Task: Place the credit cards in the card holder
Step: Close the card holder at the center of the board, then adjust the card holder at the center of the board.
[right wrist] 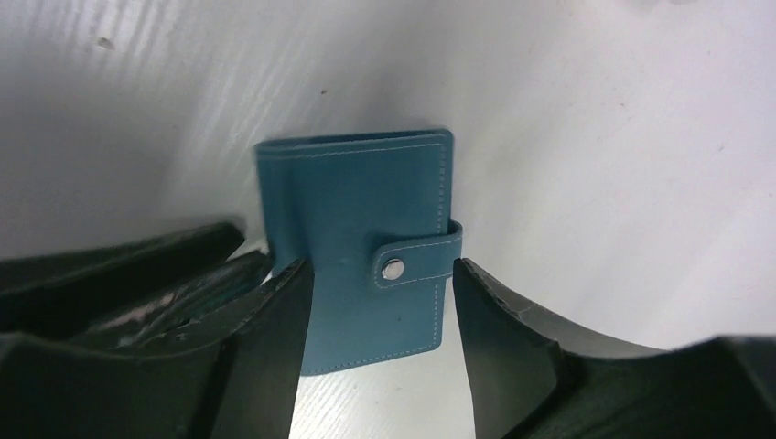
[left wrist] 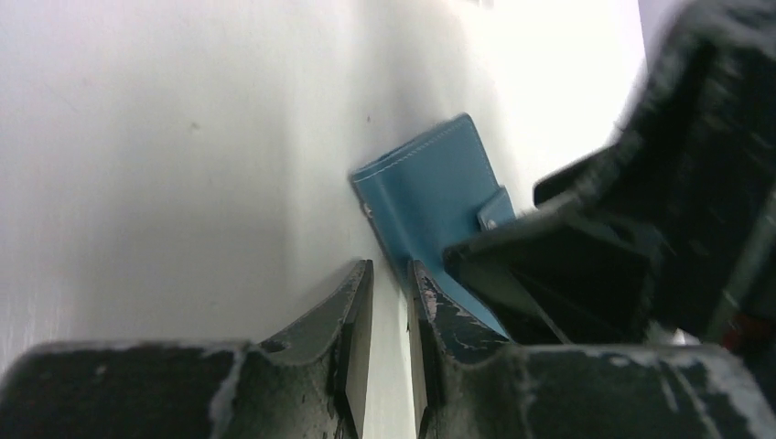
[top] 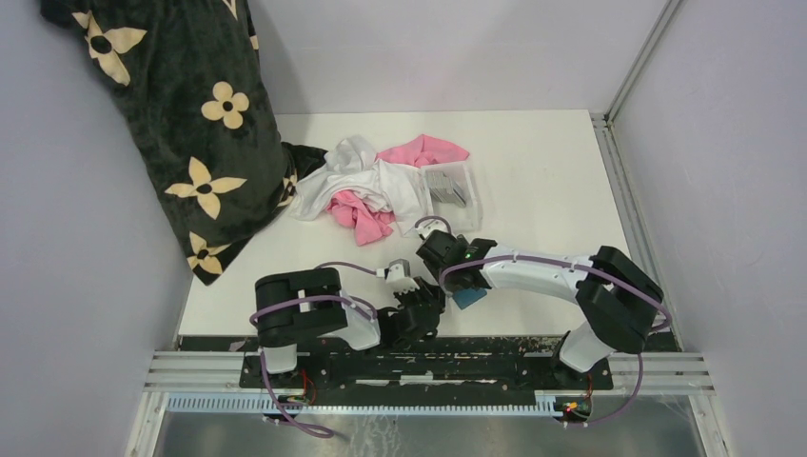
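Observation:
The card holder point(right wrist: 357, 210), a teal-blue wallet, lies flat on the white table, folded shut with its strap snapped. My right gripper point(right wrist: 380, 274) hangs just above it, open, one finger on each side of its near half, holding nothing. My left gripper point(left wrist: 392, 270) sits low beside the wallet's left edge. Its jaws are only a narrow gap apart, with bare table showing between them. Grey credit cards point(top: 445, 186) lie in a clear plastic tray point(top: 473, 190) farther back. In the top view the wallet point(top: 468, 297) peeks out beside both grippers.
A heap of white and pink cloth point(top: 366, 186) lies left of the tray. A black blanket with cream flowers point(top: 190, 143) hangs at the back left. The right gripper's dark body point(left wrist: 677, 183) crowds close to my left gripper.

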You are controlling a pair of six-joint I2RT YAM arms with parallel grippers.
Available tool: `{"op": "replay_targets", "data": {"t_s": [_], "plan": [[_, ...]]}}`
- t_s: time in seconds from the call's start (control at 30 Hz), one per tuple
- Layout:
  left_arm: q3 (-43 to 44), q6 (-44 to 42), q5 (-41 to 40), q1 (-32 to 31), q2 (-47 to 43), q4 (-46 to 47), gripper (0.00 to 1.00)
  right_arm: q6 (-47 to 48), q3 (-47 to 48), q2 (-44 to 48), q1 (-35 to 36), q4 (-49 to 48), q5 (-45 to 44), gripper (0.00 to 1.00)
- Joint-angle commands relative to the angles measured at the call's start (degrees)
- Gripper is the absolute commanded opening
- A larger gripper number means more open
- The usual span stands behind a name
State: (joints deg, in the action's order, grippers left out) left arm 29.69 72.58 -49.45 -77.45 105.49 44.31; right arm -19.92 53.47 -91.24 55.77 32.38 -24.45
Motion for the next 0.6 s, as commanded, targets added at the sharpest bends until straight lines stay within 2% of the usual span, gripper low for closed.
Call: {"op": "replay_targets", "data": {"t_s": [0.0,0.3,0.57], "plan": [[1.74,-3.61,-1.00,3.40,-0.73,-7.26,0.29,-2.11,2.98,4.20,0.54,-0.38,-0.47,0.65],[6.24,-10.47,3.55,8.97,0.76,-7.01,0.28,-7.41,-0.61,12.32,-0.90,-2.27,-11.99,0.64],[13.50,-19.18,15.98,13.22,6.24,-2.59,0.28,-8.82,-6.26,19.81,-5.49,-7.89,-15.27,0.65]]}}
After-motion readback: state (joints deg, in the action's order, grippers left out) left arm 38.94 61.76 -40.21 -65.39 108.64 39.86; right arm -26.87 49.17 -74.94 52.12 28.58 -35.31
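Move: The closed card holder's middle lies about 3 cm to the right of the left hand and 2 cm ahead, a centimetre or two below; the fingertips are at its left edge. From the right hand, over the snap strap, the middle is about 1 cm back, 1 cm left and 2 cm down. The white bin stands some 22 cm ahead of the left hand and 2 cm right, the pink cloth about 18 cm ahead and 20 cm left. The left hand, its fingers barely parted and unchanged, pushes along the card holder's left edge, going about 7 cm forward at table height to the far left corner, with a small bow left and then back right. The right hand, fingers still wide open, leaves the snap, rising some 7 cm while drawing forward and right, tilting up and turning clockwise about 15 degrees. ##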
